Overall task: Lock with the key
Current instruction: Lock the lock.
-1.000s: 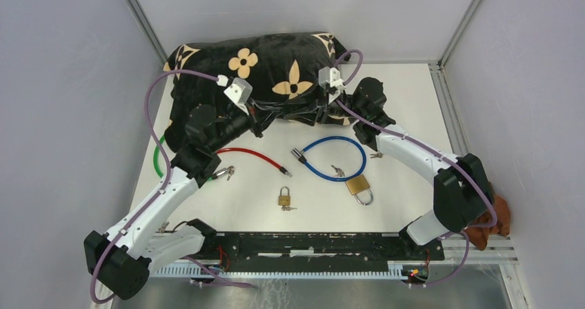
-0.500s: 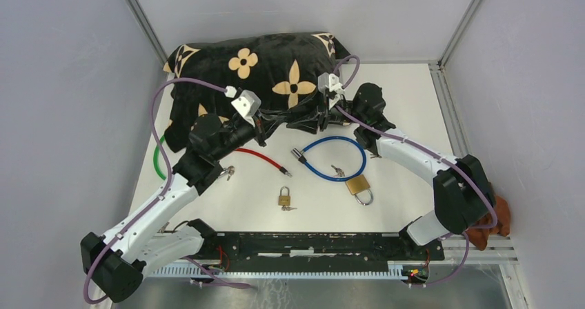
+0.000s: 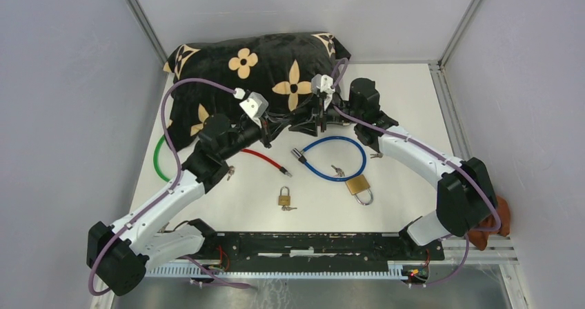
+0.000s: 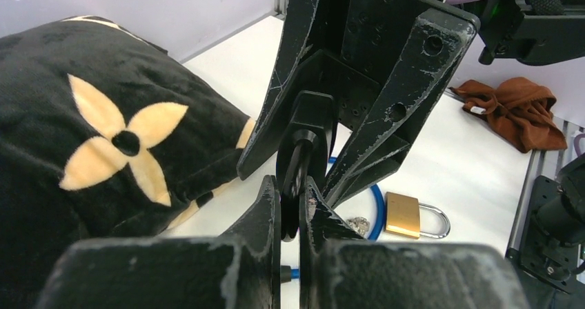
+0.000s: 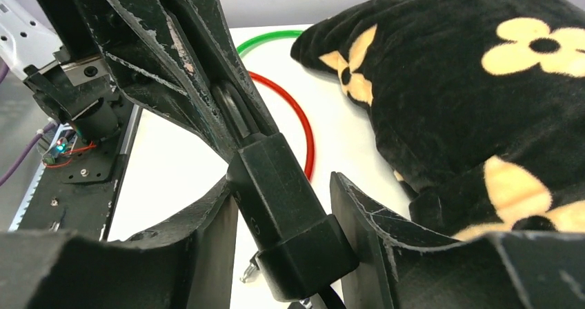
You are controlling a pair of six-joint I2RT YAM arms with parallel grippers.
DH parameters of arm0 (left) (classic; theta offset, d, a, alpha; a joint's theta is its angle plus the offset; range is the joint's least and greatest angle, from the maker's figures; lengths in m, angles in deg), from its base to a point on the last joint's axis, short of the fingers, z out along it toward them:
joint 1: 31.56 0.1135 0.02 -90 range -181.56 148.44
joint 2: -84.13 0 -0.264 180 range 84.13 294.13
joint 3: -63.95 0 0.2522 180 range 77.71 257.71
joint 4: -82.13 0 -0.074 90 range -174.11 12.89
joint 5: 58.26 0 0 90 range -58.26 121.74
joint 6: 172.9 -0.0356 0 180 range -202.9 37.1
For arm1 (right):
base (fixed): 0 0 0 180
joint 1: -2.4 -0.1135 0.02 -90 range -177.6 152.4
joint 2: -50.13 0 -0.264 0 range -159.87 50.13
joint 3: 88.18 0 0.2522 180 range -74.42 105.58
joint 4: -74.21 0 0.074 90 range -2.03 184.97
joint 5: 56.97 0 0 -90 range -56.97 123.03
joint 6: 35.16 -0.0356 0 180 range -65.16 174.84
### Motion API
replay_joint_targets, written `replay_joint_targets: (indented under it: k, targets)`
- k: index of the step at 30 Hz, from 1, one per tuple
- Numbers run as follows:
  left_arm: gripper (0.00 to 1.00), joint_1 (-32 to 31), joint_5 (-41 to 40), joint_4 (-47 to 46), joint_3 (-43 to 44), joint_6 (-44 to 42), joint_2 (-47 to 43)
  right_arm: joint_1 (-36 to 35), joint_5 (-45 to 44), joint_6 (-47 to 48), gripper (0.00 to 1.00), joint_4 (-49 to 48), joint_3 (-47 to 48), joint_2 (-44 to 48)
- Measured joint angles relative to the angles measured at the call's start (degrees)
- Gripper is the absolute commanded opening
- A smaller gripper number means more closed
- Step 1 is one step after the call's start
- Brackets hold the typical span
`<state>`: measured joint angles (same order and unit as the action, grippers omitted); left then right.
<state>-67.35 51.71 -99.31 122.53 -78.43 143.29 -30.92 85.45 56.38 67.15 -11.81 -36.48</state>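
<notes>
My two grippers meet nose to nose in front of the pillow. The left gripper [image 3: 279,125] [image 4: 292,192] is shut on the flat black head of the key [image 4: 297,167], which points into the black lock body [image 4: 316,119] [image 5: 283,205]. That lock body stands tilted between the fingers of the right gripper [image 3: 303,121] [image 5: 281,181]. Its jaws are open, and daylight shows along the left finger. The key's blade is hidden inside the lock.
A black pillow with tan flowers [image 3: 262,61] lies behind the grippers. On the white table lie a blue cable lock [image 3: 334,158], a red cable [image 3: 259,155], a green cable [image 3: 159,158], a large brass padlock [image 3: 359,185] and a small one [image 3: 284,196]. A brown cloth [image 3: 500,216] sits at the right edge.
Both wrists have moved lower in front of the pillow. The right jaws have spread wider around the lock body. The left jaws have stayed shut.
</notes>
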Motion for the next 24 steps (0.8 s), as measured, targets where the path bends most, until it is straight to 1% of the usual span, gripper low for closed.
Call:
replay_joint_targets:
  k: [4, 9, 10, 11, 12, 13, 14, 16, 17, 18, 21, 24]
  targets:
    - [0.02, -0.09, 1.29, 0.11, -0.5, 0.02, -0.35, 0.0, -0.26, 1.6, 0.0, 3.06, -0.02, 1.03]
    - [0.02, 0.13, 5.44, -0.81, -1.33, 0.39, -3.02, -0.46, 1.14, 2.97, 0.0, 4.7, -0.2, 3.3]
    - [0.02, 0.59, 6.82, -1.42, -1.81, 1.05, -3.82, -0.79, 1.55, 3.41, 0.02, 4.83, -0.28, 3.87]
    - [0.02, 1.14, 8.02, -1.92, -2.25, 1.86, -4.55, -1.27, 1.57, 4.0, 0.09, 5.14, -0.33, 4.42]
    - [0.02, 1.95, 9.66, -2.54, -2.82, 2.71, -5.31, -1.77, 1.6, 4.68, 0.2, 5.55, -0.35, 4.9]
    - [0.02, 2.95, 11.63, -3.28, -3.48, 3.65, -6.19, -2.45, 1.38, 5.64, 0.34, 6.12, -0.35, 5.44]
    - [0.02, 3.65, 12.96, -3.8, -3.98, 4.24, -6.78, -3.02, 1.05, 6.49, 0.45, 6.71, -0.35, 5.81]
    - [0.02, 5.01, 15.76, -4.83, -5.38, 5.35, -8.15, -3.93, 0.76, 8.2, 0.65, 8.26, -0.35, 6.36]
    - [0.02, 5.55, 16.9, -5.16, -6.1, 6.08, -8.85, -4.26, 0.79, 9.09, 0.86, 9.25, -0.35, 6.56]
    - [0.02, 6.03, 17.92, -5.62, -6.82, 7.37, -9.57, -4.63, 0.92, 9.94, 0.97, 10.14, -0.35, 6.62]
    - [0.02, 7.58, 19.1, -6.21, -8.28, 9.73, -10.54, -5.88, 2.01, 12.72, 0.98, 13.29, -0.44, 6.93]
    - [0.02, 8.57, 21.75, -5.75, -10.38, 11.04, -11.65, -5.66, 3.5, 14.53, 0.98, 15.8, -0.63, 8.17]
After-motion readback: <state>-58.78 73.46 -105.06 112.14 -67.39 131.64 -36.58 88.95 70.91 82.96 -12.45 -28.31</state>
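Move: The black padlock is already between the two hands: its body lies in the right fingers and some 4 cm to the right and 2 cm ahead of the left hand, which pinches its shackle. On the table about 28 cm below, the blue cable's metal end lies nearly straight under the right hand, 2 cm back; from that hand the big brass padlock is 17 cm right and 10 back, the red cable's tip 3 cm left and 7 back. Keeping its pinch on the shackle, the left hand travels back about 6 cm and a little to its left, rising slightly and sinking again while it turns clockwise some 15 degrees, while the right hand goes back with it about 7 cm, still around the body for most of the way and turning about 10 degrees counter-clockwise. Near the end the right fingers spread from half open to nearly fully open and let go of the body, leaving the black padlock to the left hand alone. ##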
